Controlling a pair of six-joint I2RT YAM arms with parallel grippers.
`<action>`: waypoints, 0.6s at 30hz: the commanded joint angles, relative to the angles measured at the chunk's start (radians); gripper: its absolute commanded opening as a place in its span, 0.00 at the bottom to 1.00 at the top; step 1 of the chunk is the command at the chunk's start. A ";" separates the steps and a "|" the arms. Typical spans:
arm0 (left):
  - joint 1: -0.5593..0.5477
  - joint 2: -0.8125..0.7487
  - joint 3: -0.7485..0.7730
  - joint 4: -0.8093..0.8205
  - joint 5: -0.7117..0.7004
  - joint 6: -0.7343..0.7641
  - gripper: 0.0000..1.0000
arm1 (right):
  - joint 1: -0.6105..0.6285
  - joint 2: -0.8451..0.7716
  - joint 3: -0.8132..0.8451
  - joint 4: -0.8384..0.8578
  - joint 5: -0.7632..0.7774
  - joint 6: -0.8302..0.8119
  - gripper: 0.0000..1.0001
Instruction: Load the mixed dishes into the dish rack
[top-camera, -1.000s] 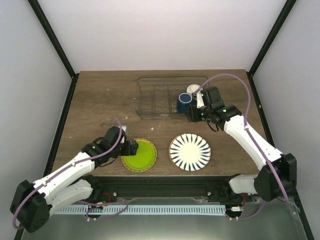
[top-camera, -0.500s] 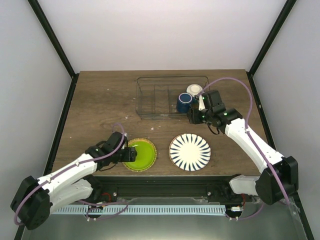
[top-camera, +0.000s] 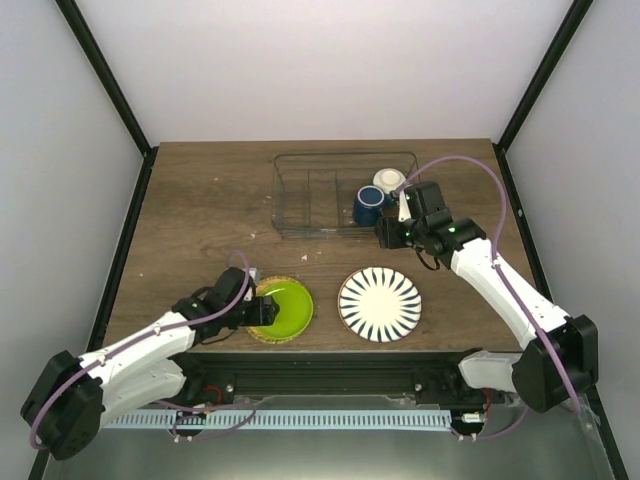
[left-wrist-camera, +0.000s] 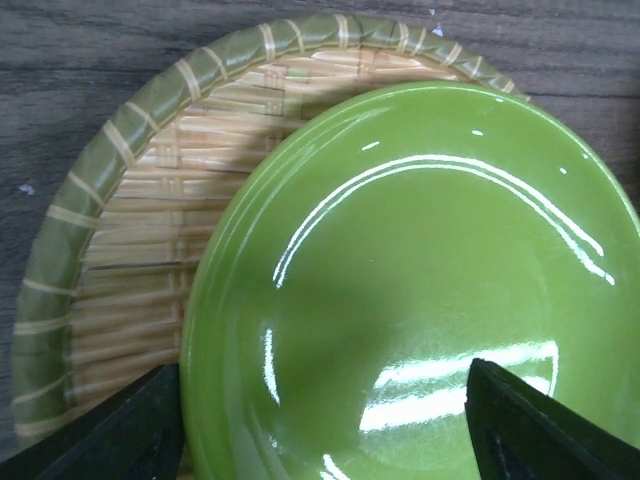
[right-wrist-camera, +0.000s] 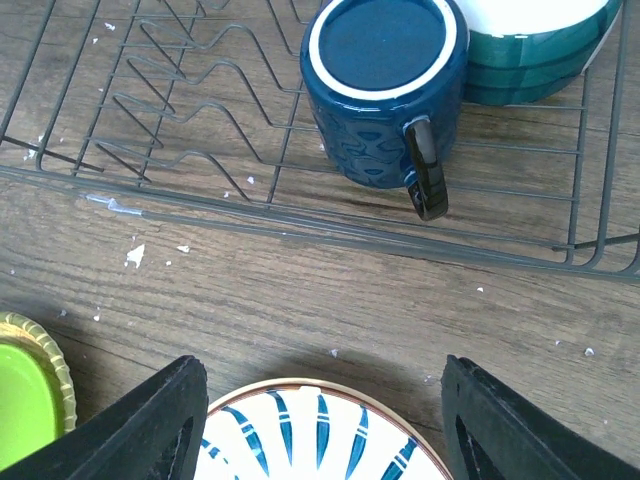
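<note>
The lime-green plate (top-camera: 285, 308) rests on a woven mat near the table's front edge. My left gripper (top-camera: 266, 309) is open at the plate's left rim. In the left wrist view the plate (left-wrist-camera: 420, 250) fills the gap of the left gripper (left-wrist-camera: 325, 370), one finger just outside its edge and the other over its inside. The striped plate (top-camera: 379, 304) lies flat to the right. The dark blue mug (top-camera: 368, 205), upside down, and the white bowl (top-camera: 388, 181) sit in the wire dish rack (top-camera: 300, 200). My right gripper (top-camera: 386, 236) hangs open and empty at the rack's front edge.
A woven straw mat (left-wrist-camera: 130, 200) with a green border lies under the green plate. In the right wrist view the mug's handle (right-wrist-camera: 425, 180) points at the rack's front wire (right-wrist-camera: 200, 205). Bare wood (right-wrist-camera: 330, 290) separates the rack from the striped plate (right-wrist-camera: 315, 440). Dark frame posts stand at the table's sides.
My left gripper has slid down and onto the green plate's left rim, its jaws narrowing slightly. The right arm has drawn back a little from the rack, still open.
</note>
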 joint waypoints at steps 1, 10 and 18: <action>-0.003 -0.009 -0.053 0.018 0.043 -0.026 0.74 | 0.006 -0.022 0.002 0.005 0.018 0.006 0.66; -0.002 -0.068 -0.105 0.030 0.041 -0.047 0.30 | 0.006 -0.019 0.003 -0.004 0.028 0.001 0.66; -0.004 -0.112 -0.135 0.050 0.047 -0.073 0.11 | 0.006 -0.024 0.000 -0.014 0.034 -0.002 0.66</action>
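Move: The left hand's fingers straddle the left part of the green plate, whose middle lies about 4 cm to the hand's right, 2 cm ahead and 2 cm below. Beneath it the woven charger is centred some 2 cm right, 1 cm ahead and 3 cm down. The striped plate stands about 24 cm to the right and 2 cm ahead. From the right hand, the green plate lies roughly 21 cm left, 11 cm back and 17 cm down. Back and down, each only about 1 cm, the left hand eases at the green plate's left rim while its fingers close from wide to nearly shut. The outer finger brings the rim in towards the middle of the grip, and the tips pinch it. The wrist barely turns. ##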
